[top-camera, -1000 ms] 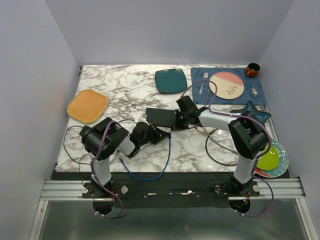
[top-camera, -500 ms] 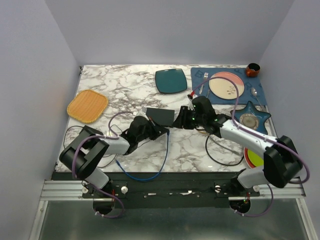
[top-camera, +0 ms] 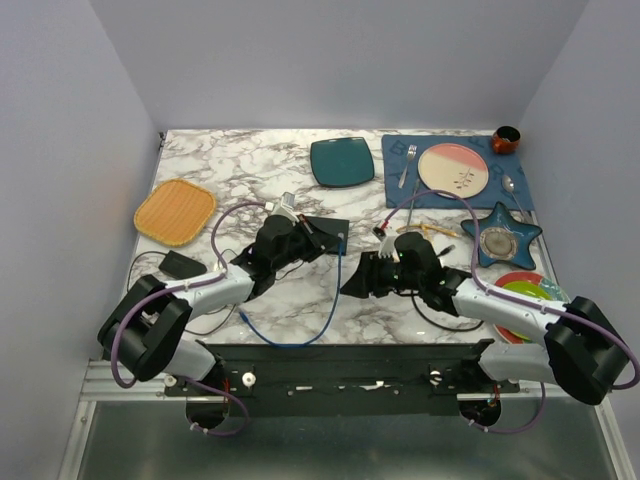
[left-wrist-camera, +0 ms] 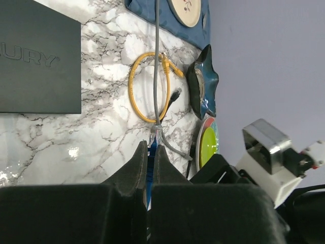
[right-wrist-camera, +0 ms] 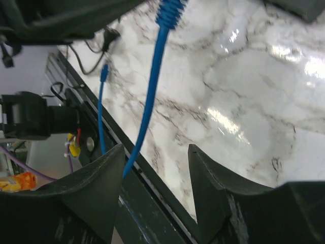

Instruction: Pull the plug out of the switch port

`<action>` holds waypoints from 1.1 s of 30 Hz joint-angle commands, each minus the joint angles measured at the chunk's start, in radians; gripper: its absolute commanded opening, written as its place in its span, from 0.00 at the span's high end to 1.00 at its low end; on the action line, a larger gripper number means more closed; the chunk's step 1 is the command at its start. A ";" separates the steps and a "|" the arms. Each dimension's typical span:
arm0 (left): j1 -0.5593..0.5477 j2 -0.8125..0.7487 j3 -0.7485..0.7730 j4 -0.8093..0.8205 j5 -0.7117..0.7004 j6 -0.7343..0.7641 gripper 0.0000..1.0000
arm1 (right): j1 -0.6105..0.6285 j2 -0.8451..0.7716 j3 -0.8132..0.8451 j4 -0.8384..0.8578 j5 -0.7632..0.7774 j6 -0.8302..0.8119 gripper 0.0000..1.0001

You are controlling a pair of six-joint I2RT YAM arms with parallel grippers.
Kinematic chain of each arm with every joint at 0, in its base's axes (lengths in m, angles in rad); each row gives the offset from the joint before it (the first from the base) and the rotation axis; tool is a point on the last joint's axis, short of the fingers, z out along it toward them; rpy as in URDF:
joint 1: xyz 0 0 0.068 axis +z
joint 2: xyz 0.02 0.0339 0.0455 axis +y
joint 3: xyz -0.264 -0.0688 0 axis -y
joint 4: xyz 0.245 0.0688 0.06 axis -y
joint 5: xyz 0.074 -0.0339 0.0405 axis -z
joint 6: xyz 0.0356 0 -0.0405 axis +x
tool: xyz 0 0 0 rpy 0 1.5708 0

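The switch (top-camera: 330, 226) (left-wrist-camera: 35, 56) is a flat black box lying mid-table. My left gripper (top-camera: 325, 245) (left-wrist-camera: 149, 145) is shut on the blue cable's plug (left-wrist-camera: 157, 134). Its clear tip pokes out past the fingertips, apart from the switch. From there the blue cable (top-camera: 337, 290) (right-wrist-camera: 150, 96) hangs and loops toward the table's near edge. To the switch's near right, my right gripper (top-camera: 356, 284) (right-wrist-camera: 156, 150) stands open. The blue cable crosses in front of its left finger (right-wrist-camera: 96, 183), and it holds nothing.
A teal plate (top-camera: 342, 161) lies behind the switch. At the right are a blue placemat (top-camera: 395, 175) with a pink plate (top-camera: 453, 170), a star dish (top-camera: 500, 235), green plates (top-camera: 528, 296) and a yellow cable loop (left-wrist-camera: 147, 86). An orange mat (top-camera: 175, 212) lies far left.
The right gripper has let go at the switch's right end, opened and drawn back toward the near edge. The left gripper has risen, still shut on the blue plug.
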 commanded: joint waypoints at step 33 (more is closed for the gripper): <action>0.183 -0.553 -0.114 -0.448 -0.163 0.034 0.34 | -0.417 -0.145 0.491 -0.735 0.607 -0.134 0.99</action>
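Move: The blue cable hangs from the left hand, which already holds its plug between the closed fingertips. Its stretch below the plug runs about 3 cm left and 1 cm ahead of the open right hand, at its height; the plug itself is some 7 cm ahead, 3 cm left and 4 cm above. From the right hand the switch lies roughly 15 cm ahead, 8 cm left and 10 cm below, and the yellow cable about 12 cm ahead, 15 cm right and 11 cm below. The hanging blue cable is passed over: the right hand eases left about 3 cm and shuts on it below the plug, then the left fingers open and that hand draws off some 12 cm left and up. The right hand keeps its grip and swings the cable right nearly 20 cm, forward and up about 12 cm each, turning some 45 degrees clockwise, to above the yellow cable. ##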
